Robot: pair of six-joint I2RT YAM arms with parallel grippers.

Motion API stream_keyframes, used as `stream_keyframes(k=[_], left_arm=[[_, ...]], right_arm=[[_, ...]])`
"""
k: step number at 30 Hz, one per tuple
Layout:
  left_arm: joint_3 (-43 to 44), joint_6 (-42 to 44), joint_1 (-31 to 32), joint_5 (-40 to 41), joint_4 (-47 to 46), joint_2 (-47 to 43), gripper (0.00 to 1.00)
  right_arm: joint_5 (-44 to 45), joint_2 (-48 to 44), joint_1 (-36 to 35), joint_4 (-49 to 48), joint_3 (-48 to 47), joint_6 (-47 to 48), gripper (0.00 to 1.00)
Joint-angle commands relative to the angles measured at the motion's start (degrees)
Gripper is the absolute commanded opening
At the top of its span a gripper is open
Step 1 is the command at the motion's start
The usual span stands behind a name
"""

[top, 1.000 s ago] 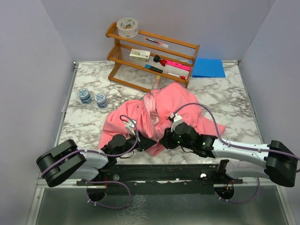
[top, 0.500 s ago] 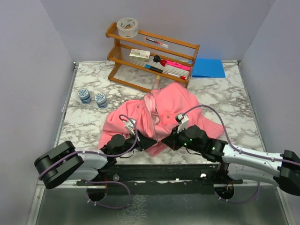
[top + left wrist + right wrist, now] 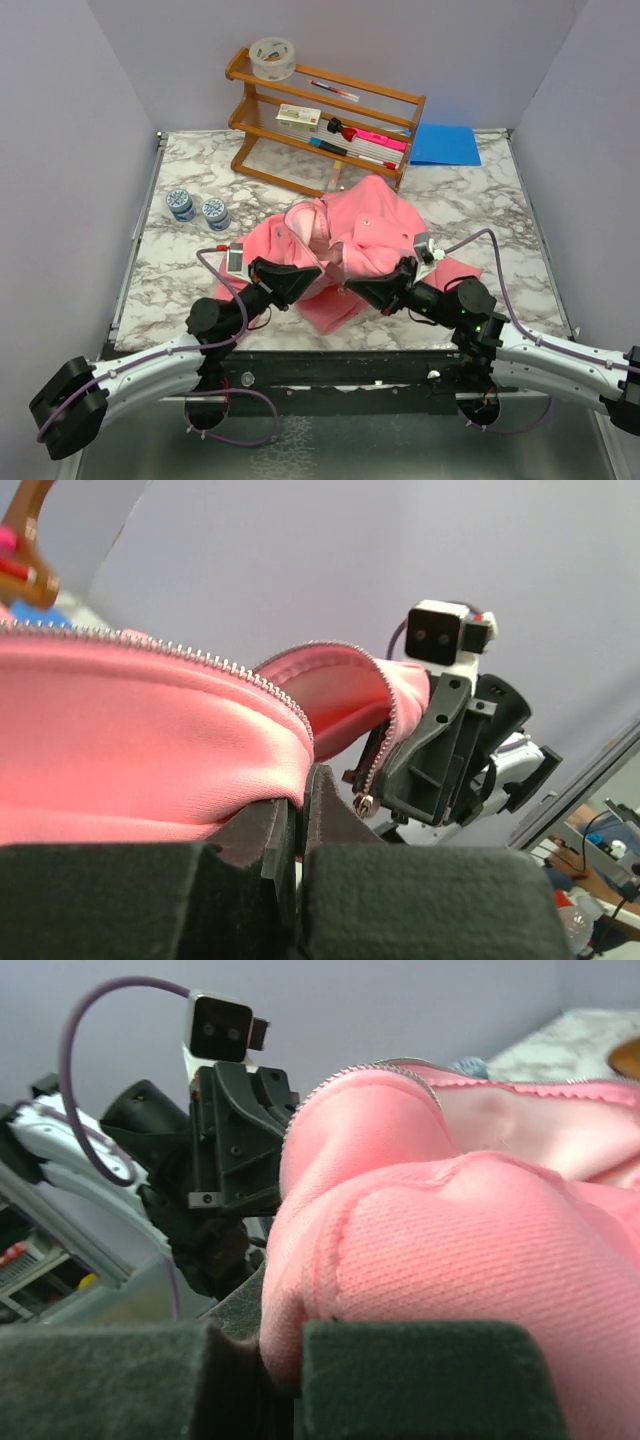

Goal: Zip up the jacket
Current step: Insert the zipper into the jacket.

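Observation:
The pink jacket (image 3: 365, 225) lies bunched in the middle of the table, its near front edges lifted off the marble. My left gripper (image 3: 303, 281) is shut on the jacket's left front edge; in the left wrist view the left gripper (image 3: 300, 810) pinches the fabric just under the metal zipper teeth (image 3: 240, 670). My right gripper (image 3: 358, 291) is shut on the opposite edge. In the right wrist view the right gripper (image 3: 285, 1360) holds a thick fold of jacket (image 3: 470, 1230). A metal zipper slider (image 3: 365, 803) hangs by the right gripper's fingers.
A wooden rack (image 3: 325, 115) with pens and a tape roll (image 3: 272, 58) stands at the back. A blue folder (image 3: 445, 143) lies back right. Two small jars (image 3: 181, 204) (image 3: 215, 212) sit at the left. The table's near edge runs just under both grippers.
My right gripper has shut on the jacket's edge. Both arms have lifted, raising the jacket's near front edges and opening its front.

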State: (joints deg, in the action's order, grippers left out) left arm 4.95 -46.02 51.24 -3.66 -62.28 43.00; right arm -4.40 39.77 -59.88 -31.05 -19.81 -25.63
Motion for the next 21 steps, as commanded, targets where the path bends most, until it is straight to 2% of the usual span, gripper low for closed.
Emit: stream_keyframes(k=[1,13,17,21], left_arm=[[2.9,9.4,0.2,-4.4,-5.1,-3.0,0.0],[3.0,11.6,0.2,-20.3,-19.4,-2.0,0.0],[3.3,11.2,0.1,-23.7,-22.7,-1.5,0.0],[3.9,10.7,0.1,-25.5,-24.0,-1.0,0.0]], right_arm=[[-9.5,2.8,0.3,-18.0,0.3,0.9,0.0],[-26.7,7.5,4.3,-22.1,-4.7,-0.6,0.0],[-35.1,10.5,7.2,-22.5,-7.7,-4.2,0.0],[-37.8,12.5,7.9,-22.6,-9.2,-3.9,0.0]])
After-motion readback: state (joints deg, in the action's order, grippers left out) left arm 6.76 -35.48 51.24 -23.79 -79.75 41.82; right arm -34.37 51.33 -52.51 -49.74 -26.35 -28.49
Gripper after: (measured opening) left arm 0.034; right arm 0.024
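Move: Both hands already pinch the two zip edges at the jacket's front, raised. The slider at the right hand's edge is about 5 cm to the left hand's right, 3 cm back and 1 cm lower. From the right hand, the left zip edge is some 5 cm left and 2 cm ahead, level, and the slider 1 cm back and 2 cm below. The jacket body lies about 15 cm ahead of the left hand, 5 cm to its right and 16 cm below. Keeping their pinch on the zip edges, both hands lift and draw them back: the left about 7 cm back and as much up, the right some 6 cm up, 4 cm back and slightly left, towards the left edge. The left fingers tip up some 30 degrees while turning rightward; the right hand turns about 20 degrees counter-clockwise to face them. ##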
